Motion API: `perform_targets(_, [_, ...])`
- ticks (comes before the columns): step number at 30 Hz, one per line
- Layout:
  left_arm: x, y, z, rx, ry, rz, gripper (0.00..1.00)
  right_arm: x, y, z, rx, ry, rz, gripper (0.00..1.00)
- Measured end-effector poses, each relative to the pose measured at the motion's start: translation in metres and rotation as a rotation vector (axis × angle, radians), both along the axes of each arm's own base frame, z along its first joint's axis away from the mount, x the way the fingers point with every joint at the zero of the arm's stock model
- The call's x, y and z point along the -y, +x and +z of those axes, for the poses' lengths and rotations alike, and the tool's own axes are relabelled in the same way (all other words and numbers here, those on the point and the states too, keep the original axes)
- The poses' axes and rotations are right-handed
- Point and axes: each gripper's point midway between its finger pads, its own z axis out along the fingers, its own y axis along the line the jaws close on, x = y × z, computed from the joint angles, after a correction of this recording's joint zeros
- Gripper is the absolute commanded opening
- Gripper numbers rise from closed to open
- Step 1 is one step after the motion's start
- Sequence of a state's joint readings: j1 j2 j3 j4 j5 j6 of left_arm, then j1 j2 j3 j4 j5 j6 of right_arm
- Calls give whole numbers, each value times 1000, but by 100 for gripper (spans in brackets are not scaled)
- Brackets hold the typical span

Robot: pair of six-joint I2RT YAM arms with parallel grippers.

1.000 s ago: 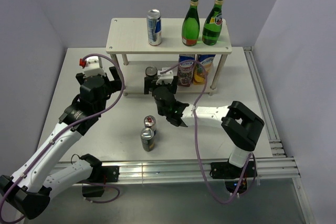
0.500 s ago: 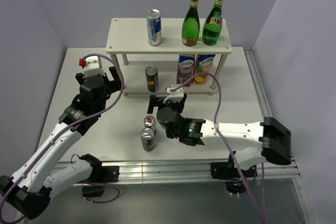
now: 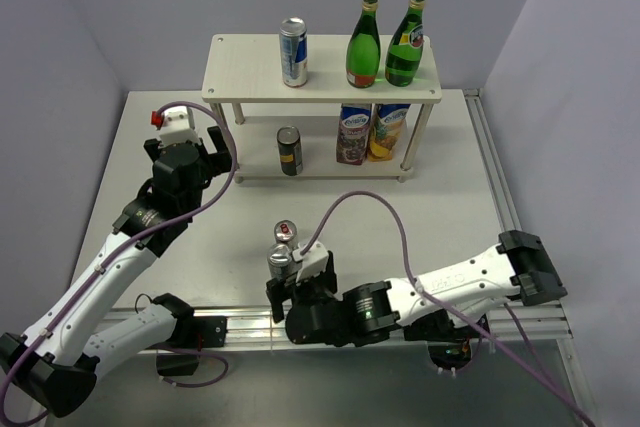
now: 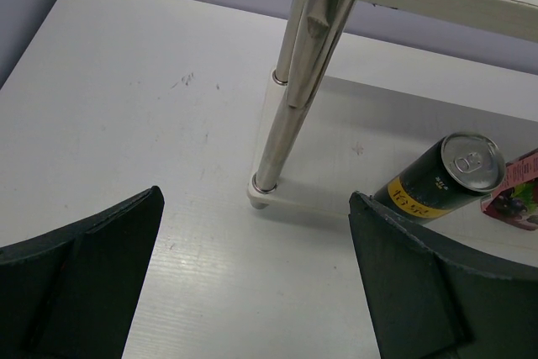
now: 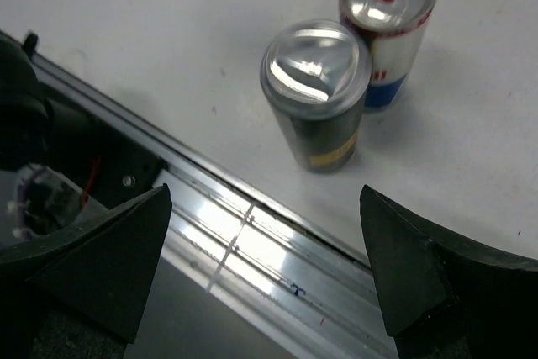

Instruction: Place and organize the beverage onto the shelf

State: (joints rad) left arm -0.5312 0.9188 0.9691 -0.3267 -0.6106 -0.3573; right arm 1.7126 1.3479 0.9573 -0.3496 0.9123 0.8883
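Note:
The shelf (image 3: 240, 59) stands at the back. Its top board carries a blue-silver can (image 3: 293, 51) and two green bottles (image 3: 363, 42) (image 3: 405, 40). A dark can (image 3: 289, 150) stands on the lower board, also seen in the left wrist view (image 4: 441, 178). Two cans stand on the table: a red-blue one (image 3: 285, 234) (image 5: 388, 27) and a dark one (image 3: 279, 264) (image 5: 319, 94). My right gripper (image 3: 285, 292) (image 5: 265, 208) is open over the front rail, just short of the dark can. My left gripper (image 3: 185, 147) (image 4: 254, 216) is open and empty by the shelf's left leg (image 4: 290, 98).
Two juice cartons (image 3: 352, 133) (image 3: 386, 131) stand on the lower board, right of the dark can. A metal rail (image 5: 252, 233) runs along the table's near edge under my right gripper. A purple cable (image 3: 385, 212) loops above the table from the right wrist.
My right arm has pulled back from the shelf's lower board, leaving the dark can there, and swung down to the near edge beside the two table cans. The left arm has not moved.

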Motion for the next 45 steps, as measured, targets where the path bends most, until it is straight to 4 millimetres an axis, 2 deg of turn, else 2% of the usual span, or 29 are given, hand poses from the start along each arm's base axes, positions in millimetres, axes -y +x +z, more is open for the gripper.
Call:
perform_targets(2, [0,0,-1,-2,1,0,99,-4,-10,-17,-24,-38,20,100])
perform_targets(6, [0,0,0,-2,1,1,99,-9,-16,-45,-43,-103,17,100])
perform_targets(10, [0,0,0,-2,1,0,99,-18,-15,-60,-37,-150,-2,100])
perform_targets(15, [0,0,-1,-2,0,-2,99,-25,-1,-78,-18,-192,-49,100])
perform_targets(19, [0,1,0,-1,-1,-1,99,-23,23,-94,1,-225,-113,100])
perform_targets(22, [-1,1,0,-1,-1,1,99,-20,38,-100,24,-243,-155,100])
perform_targets(25, [0,1,-1,-2,-2,-4,99,-19,45,-103,46,-251,-176,97])
perform_targets(28, [0,1,0,-2,-2,-5,99,-21,48,-102,64,-245,-187,81])
perform_targets(29, [0,1,-1,-2,-2,-5,99,-22,49,-101,70,-239,-191,69])
perform_targets(32, [0,1,-1,-3,-3,-5,99,-25,51,-98,81,-222,-198,53])
perform_targets(34, [0,1,-1,-3,-3,-7,99,-26,51,-98,82,-215,-197,50])
perform_targets(37, [1,1,-1,-4,-4,-10,99,-27,51,-98,83,-214,-195,40])
perform_targets(40, [1,1,-1,-4,-5,-10,99,-27,51,-98,84,-215,-193,27])
perform_targets(41, [1,1,-1,-4,-5,-10,99,-27,51,-98,84,-215,-193,19])
perform_targets(43, [1,1,-1,-4,-4,-10,99,-27,50,-98,84,-216,-192,12])
perform_targets(44, [1,1,-1,-4,-5,-10,99,-27,50,-98,86,-217,-191,4])
perform_targets(45, [1,1,-1,-4,-5,-10,99,-27,49,-98,89,-222,-188,2])
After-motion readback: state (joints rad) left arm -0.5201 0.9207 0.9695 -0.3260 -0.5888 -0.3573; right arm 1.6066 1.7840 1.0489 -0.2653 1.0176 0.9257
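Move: The silver can at the table's near edge stands about 5 cm ahead of the right hand, 3 cm to its left and roughly 11 cm below. Close behind it, some 12 cm ahead of the hand, 1 cm left and as low, is the red-tab can; the black can on the lower shelf is about 31 cm ahead and 3 cm right. From the left hand the silver can lies about 18 cm back, 11 cm right and 23 cm below. Sink the open right gripper about 10 cm beside the silver can, easing slightly left, and halfway down swing it forward some 6 cm so the can comes between the fingers short of the red-tab can. Roll the right side up and turn a little clockwise, roughly 10 degrees each, then close the fingers until they pinch the can's sides, and hold there. ##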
